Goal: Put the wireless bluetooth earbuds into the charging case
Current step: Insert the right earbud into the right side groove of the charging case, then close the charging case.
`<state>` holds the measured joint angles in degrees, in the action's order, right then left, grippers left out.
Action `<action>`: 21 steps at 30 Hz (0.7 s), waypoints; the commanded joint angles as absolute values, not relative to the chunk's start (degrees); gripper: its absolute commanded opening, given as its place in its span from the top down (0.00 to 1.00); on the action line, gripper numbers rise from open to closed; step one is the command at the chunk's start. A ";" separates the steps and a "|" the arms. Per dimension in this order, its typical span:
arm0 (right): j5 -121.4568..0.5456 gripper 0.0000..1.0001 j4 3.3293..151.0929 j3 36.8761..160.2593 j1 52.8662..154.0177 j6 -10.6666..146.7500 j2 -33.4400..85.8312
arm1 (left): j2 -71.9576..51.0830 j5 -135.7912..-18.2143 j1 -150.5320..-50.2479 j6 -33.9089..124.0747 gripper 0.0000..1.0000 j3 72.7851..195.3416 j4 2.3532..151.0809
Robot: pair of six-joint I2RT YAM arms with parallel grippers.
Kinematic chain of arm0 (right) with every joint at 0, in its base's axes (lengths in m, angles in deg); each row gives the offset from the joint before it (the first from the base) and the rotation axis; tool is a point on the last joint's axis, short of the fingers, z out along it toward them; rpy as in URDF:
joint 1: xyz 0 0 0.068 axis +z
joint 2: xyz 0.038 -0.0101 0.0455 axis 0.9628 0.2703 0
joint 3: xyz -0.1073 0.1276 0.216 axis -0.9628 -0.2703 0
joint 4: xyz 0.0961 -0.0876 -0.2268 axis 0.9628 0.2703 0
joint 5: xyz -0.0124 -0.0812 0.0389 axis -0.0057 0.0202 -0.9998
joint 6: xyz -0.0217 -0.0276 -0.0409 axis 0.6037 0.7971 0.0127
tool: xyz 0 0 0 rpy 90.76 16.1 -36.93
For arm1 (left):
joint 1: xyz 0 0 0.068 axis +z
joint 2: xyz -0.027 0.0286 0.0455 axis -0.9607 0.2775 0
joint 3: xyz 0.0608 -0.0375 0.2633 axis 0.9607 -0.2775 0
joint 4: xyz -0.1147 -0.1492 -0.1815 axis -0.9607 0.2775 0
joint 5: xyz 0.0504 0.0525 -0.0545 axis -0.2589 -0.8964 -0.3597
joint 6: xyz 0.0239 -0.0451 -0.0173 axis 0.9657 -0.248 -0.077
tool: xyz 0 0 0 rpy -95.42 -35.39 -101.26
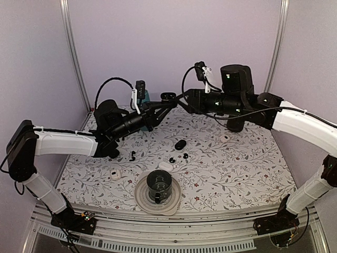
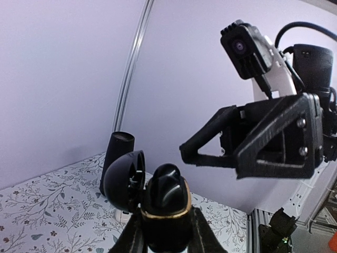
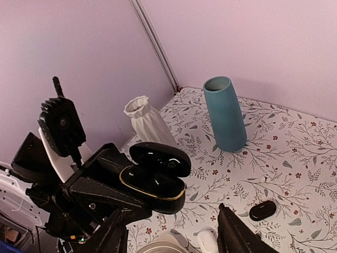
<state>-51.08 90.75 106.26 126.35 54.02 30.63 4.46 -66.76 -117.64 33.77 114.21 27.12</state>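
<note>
The black charging case [image 3: 156,183] with a gold rim hangs in the air with its lid [image 2: 122,180] swung open. My left gripper [image 2: 164,232] is shut on its base from both sides. A glossy black earbud [image 2: 168,182] stands up out of the base, and rounded glossy heads show in the wells [image 3: 160,184]. My right gripper [image 3: 174,237] is open just short of the case, touching nothing; it is also seen from the left wrist [image 2: 210,158]. From above, both grippers meet at the case [image 1: 167,96]. Small loose earbuds [image 1: 172,159] lie on the table.
A teal vase [image 3: 225,113] and a white ribbed vase [image 3: 147,121] stand at the back. A closed black case [image 1: 180,144] and white cases [image 1: 165,165] lie on the floral cloth. A dark cup [image 1: 158,184] sits on a plate [image 1: 141,196] near the front edge.
</note>
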 commanded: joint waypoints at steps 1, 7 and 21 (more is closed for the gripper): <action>-63.23 0.38 86.32 103.02 121.36 53.39 25.77 | 2.26 -63.11 -116.66 35.28 1.00 113.11 24.59; -83.65 0.22 76.71 97.95 115.53 49.86 25.12 | 1.36 -56.19 -116.29 35.33 1.00 112.93 24.30; -100.36 0.05 63.40 95.87 114.71 44.32 30.39 | 2.70 -42.41 -116.39 32.11 1.00 115.53 23.47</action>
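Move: The open black charging case stands in the left hand's fingertips, its middle about 2 cm to the right of that hand's point, 2 cm above and 1 cm ahead. From the right hand, which is already clear of it, the case lies about 5 cm left, 1 cm ahead and 1 cm lower. On the table roughly 33 cm below the right hand are a closed black case about 6 cm ahead and 1 cm right, and two loose earbuds about 4 cm back, straight in line sideways. Out to the right and up, the right hand first draws about 3 cm away from the case, its half-open fingers spreading nearly wide; then it swings back towards its base and a little left, turning some 30 degrees counter-clockwise and rolling its left side up. Meanwhile the left hand keeps its pinch on the case and carries it about 6 cm back, turning it clockwise. ##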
